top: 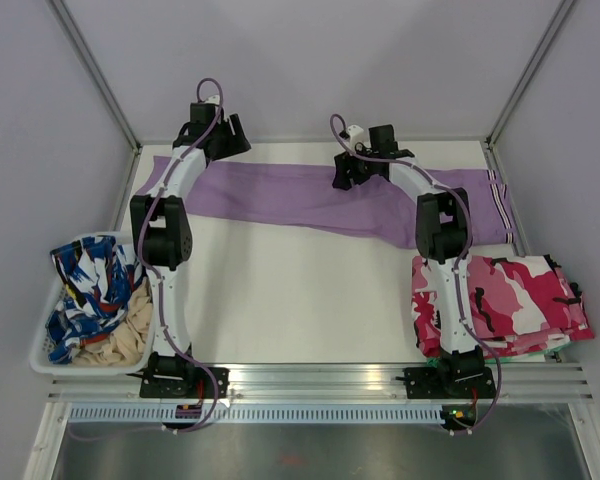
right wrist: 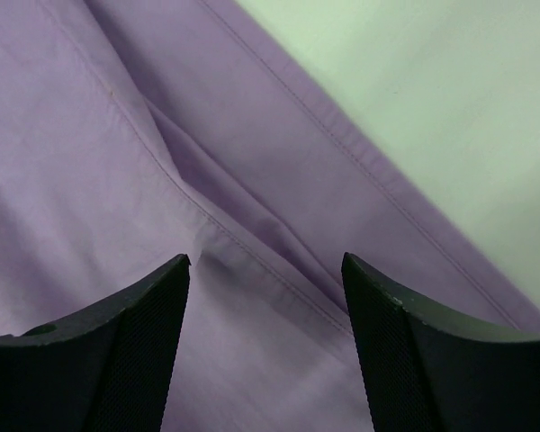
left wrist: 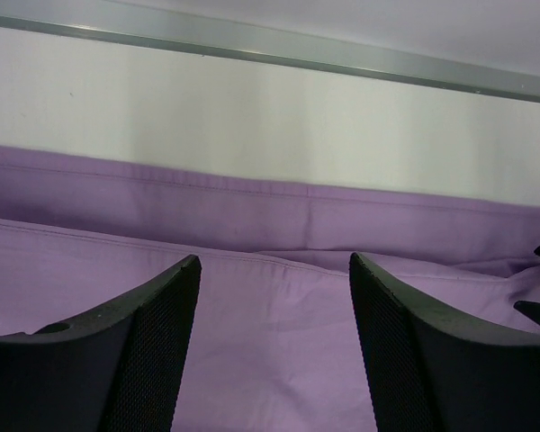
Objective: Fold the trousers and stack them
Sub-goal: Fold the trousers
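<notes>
The lilac trousers (top: 300, 195) lie stretched flat across the far side of the table, legs laid together, one end at the far left and the other at the right. My left gripper (top: 220, 135) hovers over their far left part. In the left wrist view that gripper (left wrist: 274, 265) is open, with smooth purple cloth (left wrist: 270, 351) below the gap and nothing between the fingers. My right gripper (top: 352, 170) hovers over the trousers' middle. Seen from the right wrist, it (right wrist: 265, 261) is open above a seam (right wrist: 252, 252) in the cloth.
A white basket (top: 42, 345) at the left holds blue-and-white patterned clothing (top: 90, 285) and beige cloth (top: 115, 335). A folded pink camouflage garment (top: 500, 300) lies at the right. An aluminium rail (left wrist: 270, 49) runs along the table's far edge.
</notes>
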### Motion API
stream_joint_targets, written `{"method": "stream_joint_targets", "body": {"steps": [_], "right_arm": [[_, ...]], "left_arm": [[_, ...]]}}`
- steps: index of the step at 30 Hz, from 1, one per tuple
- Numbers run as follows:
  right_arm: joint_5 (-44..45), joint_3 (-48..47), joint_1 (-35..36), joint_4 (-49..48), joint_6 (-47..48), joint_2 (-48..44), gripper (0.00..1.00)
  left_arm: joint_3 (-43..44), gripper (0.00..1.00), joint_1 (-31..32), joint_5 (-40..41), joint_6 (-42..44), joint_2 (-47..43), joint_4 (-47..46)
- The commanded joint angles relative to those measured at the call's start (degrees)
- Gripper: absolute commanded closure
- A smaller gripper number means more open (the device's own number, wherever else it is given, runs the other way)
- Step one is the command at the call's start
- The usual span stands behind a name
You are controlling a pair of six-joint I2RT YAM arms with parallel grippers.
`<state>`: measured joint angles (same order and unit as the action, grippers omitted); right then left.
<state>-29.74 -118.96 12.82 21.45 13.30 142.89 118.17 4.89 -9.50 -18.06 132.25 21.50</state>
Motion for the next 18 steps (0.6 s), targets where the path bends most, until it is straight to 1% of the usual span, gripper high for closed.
{"method": "stream_joint_targets", "body": {"steps": [1,6,9,12,15,16,18], "right_arm": [[1.3,-3.8,0.7,-0.7,1.3,0.8,0.24],[7.1,-3.9,2.3,3.1,6.9,0.5,0.24],[8.5,-3.7,2.5,3.6,8.0,0.5,0.25],[8.7,-3.9,2.4,3.2,7.9,0.7,0.28],[8.7,-4.3,2.5,1.5,6.4,1.2,0.42],[8.7,-4.4,2.6,0.5,5.8,1.3,0.57],[8.3,-4.9,2.5,-0.3,3.9,1.7,0.77]], "left_arm": [[-0.3,0.27,-0.2,0.5,2.2,-4.4,0.2],[-0.1,0.27,-0.8,0.4,1.9,-4.3,-0.1],[0.0,0.27,-1.2,-0.3,1.5,-3.9,-0.2],[0.1,0.27,-1.7,-1.2,0.7,-3.7,-0.6],[0.1,0.27,-2.2,-1.6,0.0,-3.6,-0.8],[0.1,0.27,-2.3,-1.7,-0.1,-3.6,-0.8],[0.1,0.27,-2.9,-2.0,-0.7,-3.5,-0.9]]}}
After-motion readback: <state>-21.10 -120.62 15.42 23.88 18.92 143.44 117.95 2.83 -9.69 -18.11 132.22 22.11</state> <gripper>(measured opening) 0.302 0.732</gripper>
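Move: My right hand is open astride the upper layer's edge of the trousers; the spot to pinch is about 1 cm ahead and 1 cm below. The trousers' far edge runs about 5 cm ahead, their near edge about 13 cm back, both straight out. From my left hand that same spot lies roughly 24 cm right, 3 cm back and 11 cm lower; the trousers' left end is some 20 cm left, 2 cm back, also 11 cm lower. I sink my right hand only about 1 cm onto the upper layer's edge, rolling it some 10 degrees so its left side dips, then close the fingers to pinch that edge. Meanwhile my left hand, still wide open and clear of the cloth, glides about 2 cm left above the trousers, away from my right hand. ##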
